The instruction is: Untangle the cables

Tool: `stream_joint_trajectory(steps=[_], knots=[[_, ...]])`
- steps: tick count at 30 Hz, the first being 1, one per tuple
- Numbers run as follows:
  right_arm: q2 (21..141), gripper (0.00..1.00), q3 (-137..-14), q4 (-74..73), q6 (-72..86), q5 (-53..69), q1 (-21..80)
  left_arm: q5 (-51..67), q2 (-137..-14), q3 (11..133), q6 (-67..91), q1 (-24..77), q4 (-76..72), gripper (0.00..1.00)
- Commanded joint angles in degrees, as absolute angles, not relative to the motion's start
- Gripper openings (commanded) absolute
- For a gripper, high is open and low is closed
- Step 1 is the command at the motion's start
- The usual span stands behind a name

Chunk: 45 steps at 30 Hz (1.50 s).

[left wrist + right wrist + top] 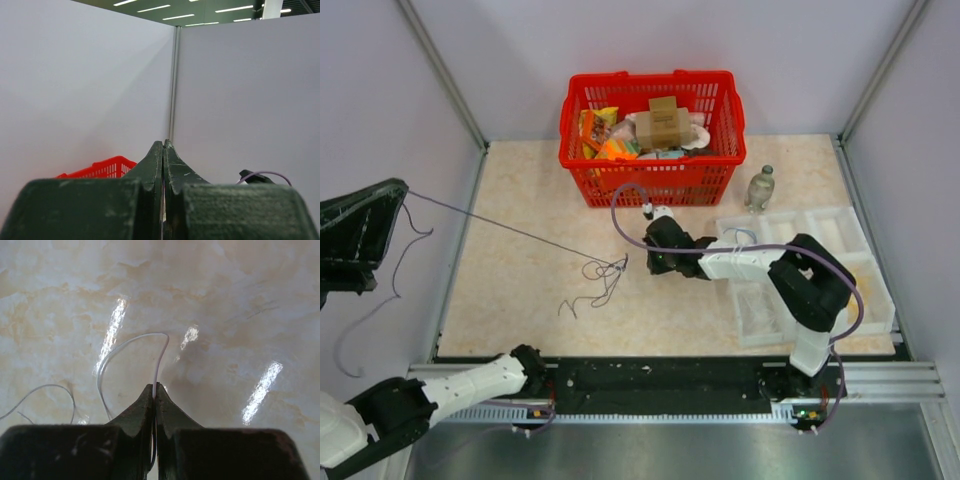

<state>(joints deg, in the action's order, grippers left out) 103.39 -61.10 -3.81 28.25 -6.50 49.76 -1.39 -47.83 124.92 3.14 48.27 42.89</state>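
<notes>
Several cables lie in a loose tangle (605, 270) on the beige table, left of centre. A dark purple cable (510, 228) runs taut from the tangle up to my left gripper (402, 188). That gripper is raised beyond the table's left edge and shut on it, with the loose end hanging below. In the left wrist view the left gripper (163, 144) is pressed shut against a wall background, and the cable does not show. My right gripper (653, 262) is low, just right of the tangle. The right gripper (154, 386) is shut on a purple cable (161, 347) that arches forward over the table.
A red basket (650, 80) of packets and a box stands at the back centre, its corner (100, 169) also in the left wrist view. A small bottle (760, 188) stands to its right. Clear plastic trays (850, 225) fill the right side, under the right arm.
</notes>
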Motion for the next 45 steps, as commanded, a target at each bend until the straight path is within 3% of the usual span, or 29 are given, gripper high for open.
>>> stream_joint_trajectory(steps=[1,11,17,21,23,29,36,37,38,40,43,45], knots=[[105.55,0.00,-59.24,-1.50,27.16,-14.23,49.31,-3.52,-53.96,132.61,1.23,48.25,35.34,0.00],[104.78,0.00,-53.80,-0.44,31.64,-24.43,47.73,-2.46,-54.05,135.88,-0.27,48.16,23.38,0.00],[96.51,0.00,-48.96,2.20,29.10,-22.77,47.55,-9.20,-52.30,126.58,-0.26,48.16,28.20,0.00],[84.59,0.00,-46.76,1.76,28.91,-17.77,47.64,-21.86,-48.53,111.58,2.46,48.16,32.25,0.00],[76.85,0.00,-47.10,0.45,28.57,-14.61,47.81,-28.44,-45.37,97.29,4.99,48.16,34.09,0.00],[67.32,0.00,-56.41,-7.81,26.90,-7.84,47.55,-26.12,-41.48,62.09,19.75,48.16,30.51,0.00],[68.55,0.00,-62.92,-12.39,28.82,-1.76,47.46,-27.24,-44.47,50.10,29.88,48.16,30.32,0.00],[68.55,0.00,-63.19,-12.39,29.35,-0.97,47.37,-27.51,-44.56,50.10,29.80,48.16,30.67,0.10],[68.55,0.00,-63.19,-12.39,29.62,-0.62,47.46,-28.03,-44.65,50.27,29.62,48.16,31.20,0.28],[69.17,0.00,-63.72,-12.65,29.71,-0.35,47.37,-27.95,-44.21,50.62,28.92,48.16,31.90,0.53],[71.53,0.00,-65.91,-14.40,29.53,3.06,47.37,-23.93,-43.25,51.59,27.86,48.16,32.69,0.68],[73.64,0.00,-67.85,-15.99,29.62,5.09,47.37,-17.01,-42.54,52.21,25.67,48.16,31.82,0.68]])
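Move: My left hand, high up with one cable pinched, has the tangle about 21 cm ahead, 10 cm to its right and some 65 cm below. My right hand, shut on another stretch of cable just above the table, has the tangle some 9 cm to its left, 3 cm back and 4 cm lower. From that right hand, the red basket's middle lies about 28 cm ahead and 1 cm to the right, the divided tray's about 34 cm to the right and 2 cm back. With both hands still gripping cable, I first ease my left hand up about 5 cm while my right goes some 8 cm to the right, low over the table. Then I swing the left down about 50 cm, forward and somewhat right towards the tangle, tipping its fingers steeply down and opening them well above the table to let go. Meanwhile my right lifts over 20 cm and tilts up, staying shut. ##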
